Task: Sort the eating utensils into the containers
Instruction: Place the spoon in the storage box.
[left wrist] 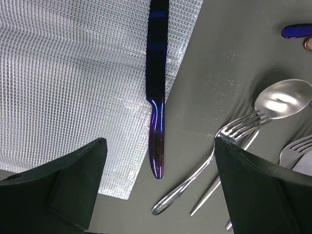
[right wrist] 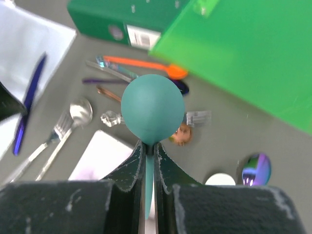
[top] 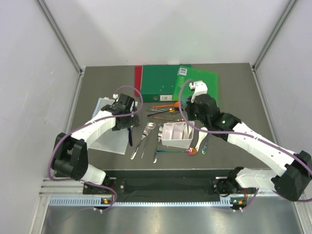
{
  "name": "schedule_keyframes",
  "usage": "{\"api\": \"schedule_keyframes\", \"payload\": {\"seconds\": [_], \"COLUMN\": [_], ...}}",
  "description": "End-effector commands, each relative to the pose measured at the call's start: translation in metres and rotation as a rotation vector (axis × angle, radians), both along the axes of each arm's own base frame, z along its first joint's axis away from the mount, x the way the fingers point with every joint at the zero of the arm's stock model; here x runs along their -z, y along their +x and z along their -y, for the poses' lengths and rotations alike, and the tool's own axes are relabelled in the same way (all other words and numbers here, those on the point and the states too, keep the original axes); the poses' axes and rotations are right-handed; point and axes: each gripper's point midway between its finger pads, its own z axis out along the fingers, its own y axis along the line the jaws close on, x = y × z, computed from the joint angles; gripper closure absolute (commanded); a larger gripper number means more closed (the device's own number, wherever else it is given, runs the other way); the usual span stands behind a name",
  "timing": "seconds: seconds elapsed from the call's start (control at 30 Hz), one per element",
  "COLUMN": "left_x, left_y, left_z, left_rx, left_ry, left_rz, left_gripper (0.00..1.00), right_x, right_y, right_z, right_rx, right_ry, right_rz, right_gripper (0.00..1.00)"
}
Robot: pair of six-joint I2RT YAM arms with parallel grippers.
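Observation:
My right gripper [right wrist: 150, 152] is shut on the neck of a teal spoon [right wrist: 152, 108], held bowl outward above the far right end of the white bin [right wrist: 97, 157]. In the top view this gripper [top: 189, 123] hangs over the bin [top: 171, 142]. My left gripper [left wrist: 158, 146] is open and hovers over the handle end of a dark blue knife [left wrist: 157, 97], which lies half on the clear mesh sheet [left wrist: 73, 73]. A silver fork [left wrist: 214, 156] and a silver spoon [left wrist: 282, 100] lie just to its right. In the top view the left gripper [top: 124, 126] sits above the knife [top: 129, 135].
Orange, purple, silver and copper utensils [top: 163, 107] lie behind the bin, in front of the green folder [top: 200, 80] and the red folder [top: 138, 83]. A rainbow spoon [top: 175, 151], a white spoon [right wrist: 220, 179] and a teal utensil [top: 204, 145] lie near the bin's front right.

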Motion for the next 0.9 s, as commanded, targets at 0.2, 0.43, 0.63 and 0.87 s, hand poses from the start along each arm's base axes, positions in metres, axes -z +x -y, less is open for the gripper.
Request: {"api": "schedule_keyframes", "payload": {"seconds": [0.2,0.43,0.63,0.87], "left_x": [-0.006,-0.004,-0.005,-0.005], "left_y": [0.005,0.004,0.006,0.006], "left_z": [0.001,0.000,-0.001,-0.002], "left_rx": [-0.006,-0.004,0.001,0.002], "left_ry": [0.005,0.015,0.024,0.030], "left_rz": [0.053,0.050,0.054,0.055], "left_gripper": [0.04,0.04,0.04,0.04], "right_x": [-0.001,0.021,0.040,0.045], "right_y": [-0.017,-0.023,-0.030,-0.033], "right_z": [0.000,-0.004,-0.005,-0.002], "right_rx": [-0.011,-0.032,-0.036,-0.029], "right_ry": [0.080,0.079,0.115,0.118], "right_rz": [0.093,0.046,0.011,0.003], "right_gripper": [1.00,1.00,0.86,0.73]}}
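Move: The right hand, gripping the teal spoon just below its head with the handle hanging down, has the storage box some 18 cm below it, its middle about 4 cm back and 4 cm to the left. The white spoon outside the box lies roughly 7 cm to the hand's right and 5 cm back; the copper spoon lies about 5 cm ahead and 7 cm left, both some 21 cm down. From the left hand the box is about 24 cm right, 2 cm back and 5 cm below. The right hand sinks about 7 cm towards the box's right-hand compartment, easing back about 3 cm towards the base as it goes, with a short check partway before the second drop; the wrist keeps its slant almost unchanged. Near the bottom of this, still above the box, the closed fingers part to about a quarter open and let go of the teal spoon, handle first into the compartment beside the white spoon already there. ##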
